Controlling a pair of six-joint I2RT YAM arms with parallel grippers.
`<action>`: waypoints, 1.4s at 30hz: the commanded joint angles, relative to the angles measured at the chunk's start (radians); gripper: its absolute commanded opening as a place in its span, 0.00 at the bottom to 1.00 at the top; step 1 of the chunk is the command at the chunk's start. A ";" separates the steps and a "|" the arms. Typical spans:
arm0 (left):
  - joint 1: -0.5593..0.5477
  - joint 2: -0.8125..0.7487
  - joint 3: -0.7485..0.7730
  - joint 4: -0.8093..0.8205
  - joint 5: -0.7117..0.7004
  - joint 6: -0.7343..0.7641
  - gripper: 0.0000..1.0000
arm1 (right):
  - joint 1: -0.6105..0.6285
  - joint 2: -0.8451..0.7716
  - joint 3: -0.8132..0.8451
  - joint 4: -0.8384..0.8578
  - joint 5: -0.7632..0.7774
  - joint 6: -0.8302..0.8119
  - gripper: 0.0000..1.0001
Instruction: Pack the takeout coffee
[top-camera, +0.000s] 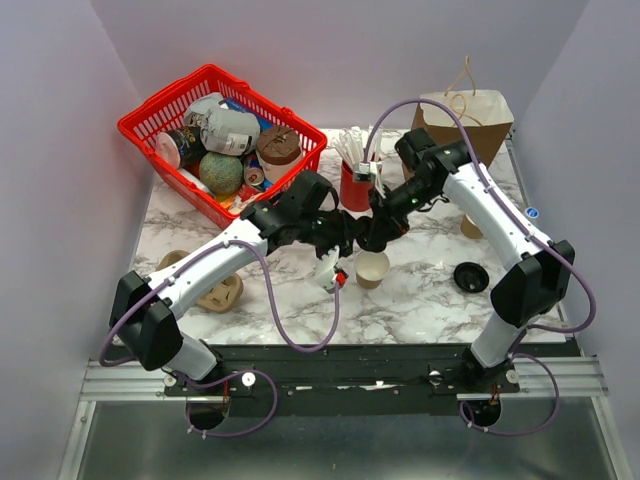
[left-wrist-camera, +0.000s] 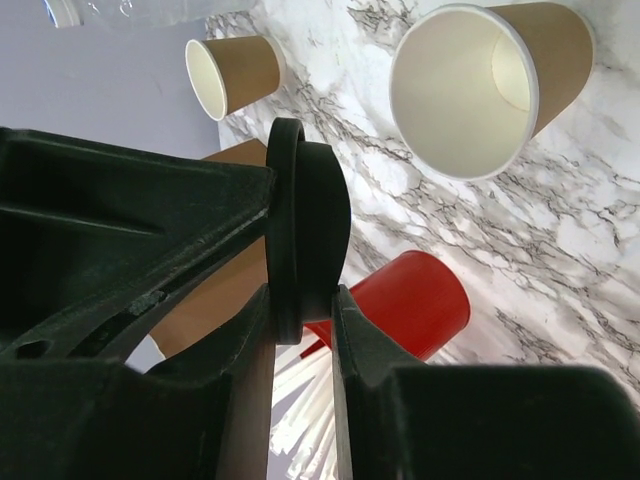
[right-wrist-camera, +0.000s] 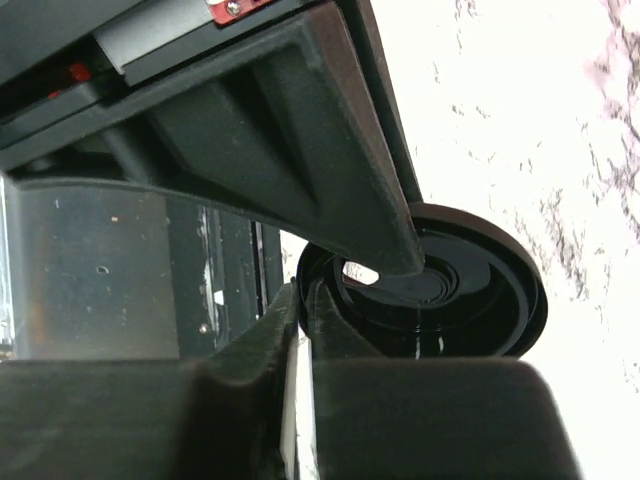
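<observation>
The takeout coffee is out of view: no lidded cup shows. Both grippers meet above a lidless tan cup (top-camera: 372, 268) that stands upright mid-table. My left gripper (left-wrist-camera: 300, 300) is shut on the rim of a black lid (left-wrist-camera: 305, 200), held on edge. In the right wrist view the same lid (right-wrist-camera: 470, 300) hangs with my right gripper (right-wrist-camera: 305, 292) straddling its rim, fingers a narrow gap apart. From above, the left gripper (top-camera: 350, 240) and right gripper (top-camera: 376, 236) almost touch, and they hide the held lid.
A loose black lid (top-camera: 470, 277) lies to the right of the cup. A red straw cup (top-camera: 352, 185) stands just behind the grippers. A brown paper bag (top-camera: 465, 120) is at the back right and a red basket (top-camera: 150, 120) of goods at the back left. Another tan cup (top-camera: 470, 228) stands upright.
</observation>
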 joint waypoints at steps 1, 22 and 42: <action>-0.013 0.008 0.018 0.003 0.007 0.017 0.11 | 0.008 0.007 0.112 -0.178 0.062 0.019 0.30; 0.126 -0.024 -0.147 0.546 0.260 -1.972 0.14 | -0.113 -0.473 -0.446 0.815 0.191 0.677 0.63; 0.201 0.088 -0.387 1.026 0.333 -2.575 0.25 | -0.119 -0.461 -0.664 0.862 0.247 0.728 0.78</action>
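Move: The left hand already pinches the black lid's edge; the coffee cup it is meant for stands open about 3 cm back, 3 cm to this hand's right and 15 cm below. From the left hand, the red straw holder is some 18 cm ahead and 1 cm right, and the spare lid about 2 cm back and 27 cm right, both on the table. The right hand is still at the held lid, whose middle is some 2 cm ahead of it, level sideways and in height. The right hand opens wide and comes free of the lid, lifting some 9 cm and swinging clockwise as it shifts a little forward and right, then sinks back to about its starting height beside the lid, fingers still spread. Meanwhile the left hand keeps its pinch and stays nearly in place over the cup, rolling its wrist well over 100 degrees (its front side tipping down) to turn the lid, and settles about 3 cm lower. ##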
